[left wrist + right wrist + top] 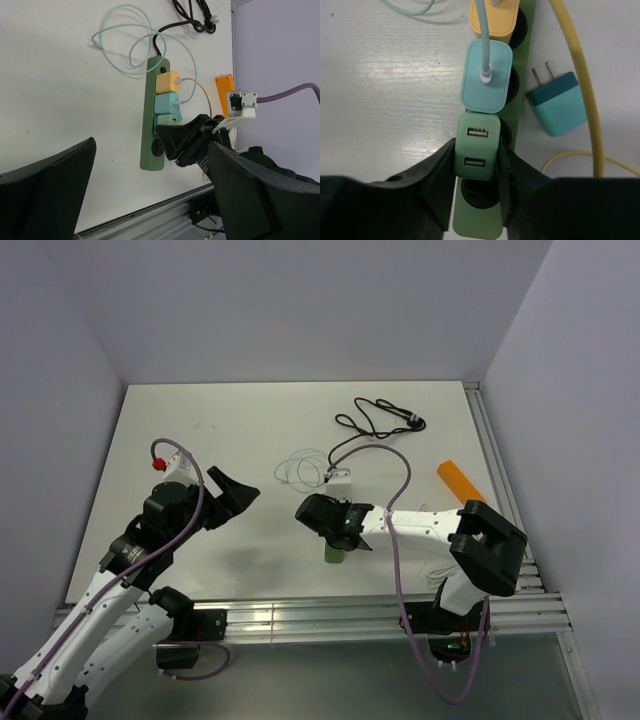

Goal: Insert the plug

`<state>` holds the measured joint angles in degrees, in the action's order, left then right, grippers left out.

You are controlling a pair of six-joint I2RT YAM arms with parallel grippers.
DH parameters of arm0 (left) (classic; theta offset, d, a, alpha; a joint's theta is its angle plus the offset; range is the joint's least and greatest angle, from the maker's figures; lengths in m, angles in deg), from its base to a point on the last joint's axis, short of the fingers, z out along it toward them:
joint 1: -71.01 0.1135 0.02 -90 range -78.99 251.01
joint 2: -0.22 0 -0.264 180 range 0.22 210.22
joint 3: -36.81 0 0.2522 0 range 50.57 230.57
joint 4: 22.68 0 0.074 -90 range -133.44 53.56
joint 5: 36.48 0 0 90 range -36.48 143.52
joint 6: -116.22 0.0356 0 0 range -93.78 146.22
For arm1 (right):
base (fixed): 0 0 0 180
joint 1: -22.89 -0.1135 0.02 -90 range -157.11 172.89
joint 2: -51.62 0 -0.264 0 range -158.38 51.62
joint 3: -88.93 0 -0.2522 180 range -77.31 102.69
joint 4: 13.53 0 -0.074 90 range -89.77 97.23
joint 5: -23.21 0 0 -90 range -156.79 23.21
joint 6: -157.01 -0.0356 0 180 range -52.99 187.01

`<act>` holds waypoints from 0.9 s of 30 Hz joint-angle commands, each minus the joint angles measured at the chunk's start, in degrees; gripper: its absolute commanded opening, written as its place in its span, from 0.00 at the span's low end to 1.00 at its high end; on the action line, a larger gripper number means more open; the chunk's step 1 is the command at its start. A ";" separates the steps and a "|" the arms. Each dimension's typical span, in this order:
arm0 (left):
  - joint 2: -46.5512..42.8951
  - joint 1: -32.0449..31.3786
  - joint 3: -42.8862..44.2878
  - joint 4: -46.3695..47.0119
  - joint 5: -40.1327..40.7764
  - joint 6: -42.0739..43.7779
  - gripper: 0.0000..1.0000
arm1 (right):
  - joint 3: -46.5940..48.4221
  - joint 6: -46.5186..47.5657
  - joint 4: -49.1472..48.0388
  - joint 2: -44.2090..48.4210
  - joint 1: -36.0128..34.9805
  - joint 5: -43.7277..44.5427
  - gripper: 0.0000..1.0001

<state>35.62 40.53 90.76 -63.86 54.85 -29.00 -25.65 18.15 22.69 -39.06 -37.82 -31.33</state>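
Note:
A green power strip (475, 220) lies on the white table, also seen in the left wrist view (150, 155). A yellow plug (492, 20) and a teal plug (486, 75) with a cable sit in its upper sockets. My right gripper (476, 155) is shut on a light green plug (476, 145) with two USB ports, held over the third socket just below the teal plug. How deep its prongs sit is hidden. The last socket (480, 192) is empty. My left gripper (150, 200) hovers open to the left of the strip, holding nothing.
A loose teal plug (557, 102) lies prongs-up right of the strip beside a yellow cable (580, 75). An orange block (460, 480) sits at the right, a black cable (380, 420) at the back, a pale looped cable (300, 470) near it. Metal rails (300, 618) line the near edge.

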 commanded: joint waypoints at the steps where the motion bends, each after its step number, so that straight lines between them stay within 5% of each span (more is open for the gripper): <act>1: 0.20 -0.28 0.16 0.53 -0.01 -1.20 0.99 | -1.21 0.87 -1.45 -2.15 2.00 -7.42 0.41; 3: 0.02 -0.19 -0.02 0.52 0.00 -1.82 0.99 | -1.82 1.31 -2.76 -0.83 1.47 -7.95 0.60; 10: -0.33 -0.20 -0.99 0.79 0.08 -3.14 1.00 | 1.07 1.40 0.30 5.06 -1.69 -9.62 0.88; 20: -0.50 -0.28 2.62 -2.02 -0.79 -1.21 1.00 | 6.52 0.43 10.67 18.66 -6.53 -14.90 0.92; 27: -3.05 -0.28 1.48 -1.68 -2.27 -0.85 1.00 | 14.24 2.71 17.34 27.74 -3.81 -7.43 0.91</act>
<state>33.68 40.53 90.76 -66.24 54.67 -31.26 -15.95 19.31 35.13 -13.99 -43.70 -43.44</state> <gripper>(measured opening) 0.995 0.913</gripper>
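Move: The green plug sits between the right fingertips, its middle about 1 cm below the hand point. The blue plug stands some 4 cm straight ahead and the yellow plug about 8 cm ahead, both on the strip at about the same height. The loose teal plug lies on the table some 3 cm ahead and 6 cm right, about 4 cm lower. From the left hand the green plug is roughly 18 cm right, 2 cm ahead and 18 cm below. The green plug, still pinched in the power strip at the start, is let go as the right fingers open wide. The right hand draws back about 7 cm and some 4 cm left, nearly level at first, then climbs steeply to about 17 cm higher, coming a little forward at the end. As it leaves the strip, it rolls its left side up some 20 degrees and turns counter-clockwise about 15. ##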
